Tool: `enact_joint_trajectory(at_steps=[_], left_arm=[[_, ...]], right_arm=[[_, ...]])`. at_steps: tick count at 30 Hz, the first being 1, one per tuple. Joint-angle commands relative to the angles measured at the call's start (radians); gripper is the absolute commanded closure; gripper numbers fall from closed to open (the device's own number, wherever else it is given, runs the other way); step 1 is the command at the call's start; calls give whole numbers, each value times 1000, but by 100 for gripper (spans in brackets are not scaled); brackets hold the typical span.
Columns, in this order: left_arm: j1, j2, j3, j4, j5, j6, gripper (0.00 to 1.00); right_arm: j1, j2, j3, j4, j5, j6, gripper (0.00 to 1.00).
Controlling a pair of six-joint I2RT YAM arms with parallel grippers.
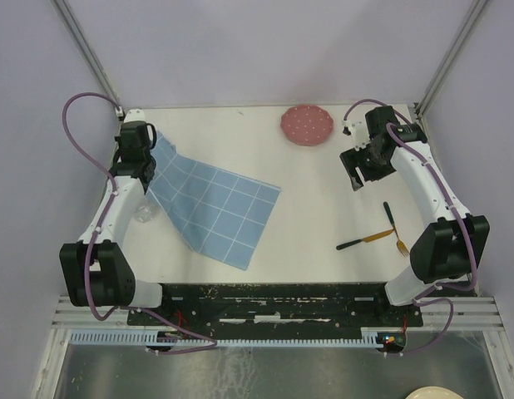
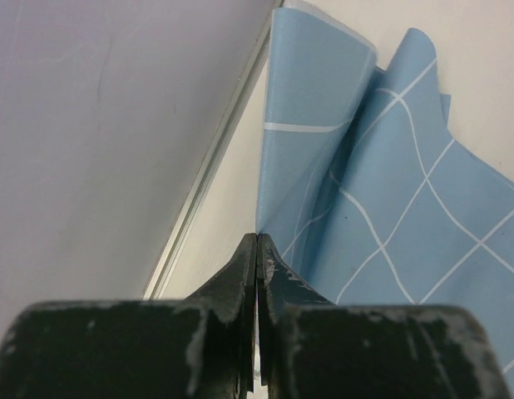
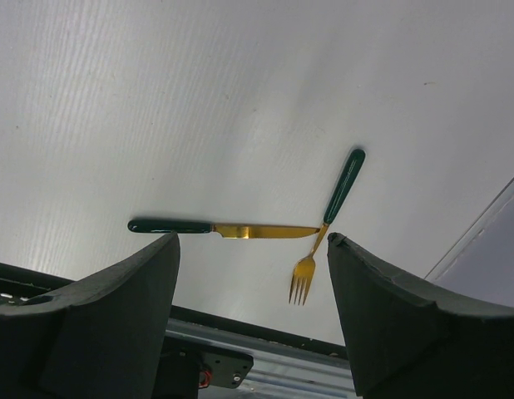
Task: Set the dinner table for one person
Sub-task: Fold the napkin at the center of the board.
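Note:
The dinner table [image 1: 315, 199] is a large white square top. A blue grid-patterned placemat [image 1: 215, 208] lies on its left half, with its far left corner lifted. My left gripper [image 1: 147, 176] is shut on that corner; in the left wrist view the cloth [image 2: 382, 191] rises in folds from the closed tips [image 2: 257, 238]. My right gripper [image 1: 355, 177] hangs open above the right side with nothing between its fingers [image 3: 253, 249]. Below it lie a green-handled gold knife [image 3: 224, 229] and fork [image 3: 323, 224], the knife tip touching the fork. A pink plate [image 1: 307, 125] sits at the far edge.
A clear glass [image 1: 143, 212] stands beside the left arm, just left of the placemat. The knife [image 1: 365, 239] and fork [image 1: 394, 229] lie near the right arm's base. Grey walls and a metal frame post [image 1: 444, 62] border the table.

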Motion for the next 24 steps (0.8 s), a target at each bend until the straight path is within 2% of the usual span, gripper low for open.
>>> enact_joint_trajectory(at_steps=[1,4,5,7,8,11,19,24], left_arm=[[23,-47,4,87,-37,-52,96],[31,-47,3,95,-75,-51,92],[34,-46,4,100,-85,-51,85],[39,-45,6,102,-92,-46,56],[39,-45,8,103,-95,-44,47],[41,-47,9,102,-109,-45,37],[44,-66,-11,107,-148,-29,34],[45,-73,-3,91,-116,-13,34]], right_arm=[[-6,-17,17,3,-17,-3,20],[-6,-20,13,5,-17,-2,20],[-5,-20,10,6,-17,-2,20],[-6,-22,4,8,-23,1,20],[-6,-21,4,8,-28,2,20],[-6,-20,7,6,-37,4,20],[3,-18,25,-27,-110,-15,23],[126,-19,23,-81,-133,-107,24]])
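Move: The napkin's left edge is still pinched in the left fingers, well above the table. Its middle lies about 27 cm to that hand's right, some 4 cm back and 21 cm down. The clear glass stands about 7 cm back and 2 cm right of the left hand, some 17 cm below. From the right hand the napkin's middle is about 55 cm left, level fore and aft, 17 cm below. Open the left gripper wide to let go of the napkin's edge, and draw it off about 3 cm left, rising some 2 cm and easing slightly back, with a small counter-clockwise turn. Towards the end start the right gripper, still open and empty, about 2 cm left towards the napkin, turning slightly counter-clockwise. ##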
